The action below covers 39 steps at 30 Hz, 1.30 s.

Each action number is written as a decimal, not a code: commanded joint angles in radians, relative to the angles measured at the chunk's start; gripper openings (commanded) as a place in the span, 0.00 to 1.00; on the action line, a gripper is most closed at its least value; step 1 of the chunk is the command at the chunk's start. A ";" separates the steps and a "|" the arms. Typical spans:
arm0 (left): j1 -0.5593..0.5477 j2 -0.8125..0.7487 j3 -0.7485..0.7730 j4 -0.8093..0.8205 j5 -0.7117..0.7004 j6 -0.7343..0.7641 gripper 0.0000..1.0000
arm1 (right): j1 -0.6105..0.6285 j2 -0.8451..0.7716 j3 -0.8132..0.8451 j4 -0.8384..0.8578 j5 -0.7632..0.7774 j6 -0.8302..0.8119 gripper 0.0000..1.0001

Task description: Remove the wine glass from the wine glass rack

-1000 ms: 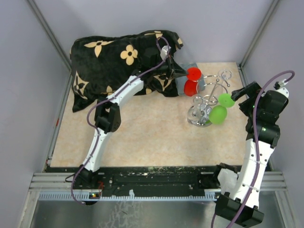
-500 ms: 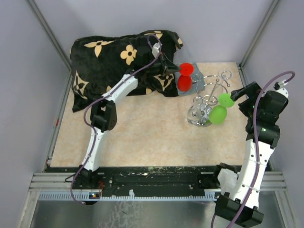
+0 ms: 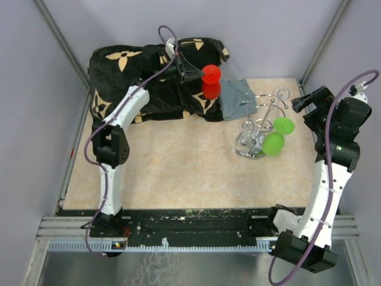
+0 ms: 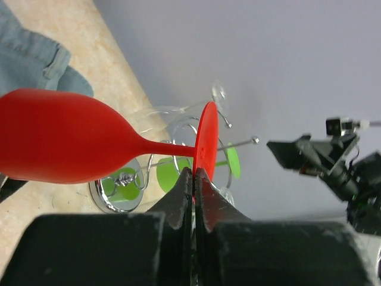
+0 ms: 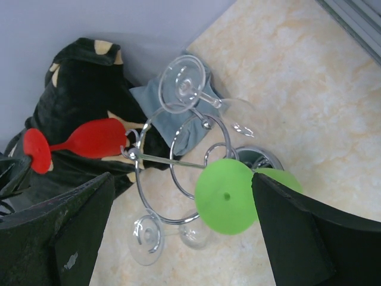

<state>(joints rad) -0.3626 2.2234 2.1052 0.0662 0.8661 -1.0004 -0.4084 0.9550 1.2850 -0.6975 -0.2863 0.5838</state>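
The red wine glass is off the rack and in the air over the black pillow. My left gripper is shut on the edge of its round foot, and the bowl hangs down below it. The silver wine glass rack stands at the right. A green wine glass hangs from it, and so do clear glasses. My right gripper is open just right of the rack, with the green glass's foot in front of its fingers.
A black pillow with tan flowers fills the back left. A grey cloth lies between the pillow and the rack. Grey walls close in the back and both sides.
My left arm has carried the red glass up and to the left, away from the rack and over the pillow. The right gripper has drawn back a little from the rack, still open.
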 commanded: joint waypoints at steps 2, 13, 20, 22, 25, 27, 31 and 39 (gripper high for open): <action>-0.017 -0.187 -0.018 -0.031 0.108 0.225 0.00 | -0.001 0.046 0.123 0.068 -0.068 -0.007 0.98; -0.087 -0.476 -0.160 -0.439 0.068 1.025 0.00 | 0.020 0.196 0.228 0.171 -0.231 0.053 0.98; -0.145 -0.651 -0.423 -0.483 -0.128 1.519 0.00 | 0.181 0.434 0.551 0.032 -0.258 -0.044 0.97; -0.157 -0.727 -0.524 -0.474 -0.159 1.649 0.00 | 0.232 0.499 0.641 -0.017 -0.283 -0.060 0.96; -0.165 -0.799 -0.638 -0.473 -0.172 1.808 0.00 | 0.307 0.600 0.796 -0.133 -0.312 -0.124 0.95; -0.172 -0.834 -0.690 -0.473 -0.182 1.865 0.00 | 0.357 0.655 0.887 -0.236 -0.311 -0.179 0.95; -0.195 -0.898 -0.772 -0.476 -0.184 2.006 0.00 | 0.432 0.728 0.969 -0.386 -0.296 -0.255 0.95; -0.240 -1.002 -0.926 -0.538 -0.159 2.347 0.00 | 0.517 0.689 0.936 -0.410 -0.255 -0.263 0.95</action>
<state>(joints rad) -0.5869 1.2682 1.2381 -0.4339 0.6811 1.1000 0.0814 1.6859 2.2055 -1.0859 -0.5560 0.3511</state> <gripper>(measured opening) 0.008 0.949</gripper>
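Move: The left hand already holds the red wine glass by its foot, bowl hanging; the open table it heads over lies about 20 cm back, 7 cm left and 32 cm below. From that hand the rack stands some 24 cm right and 12 cm back, the grey cloth 16 cm right and 11 cm ahead. From the empty right hand the wine glass is about 36 cm left and 18 cm ahead, the rack 16 cm left and 6 cm ahead. Left draws the glass back 22 cm, swinging its bowl up; open right sweeps 20 cm left and forward over the rack. ##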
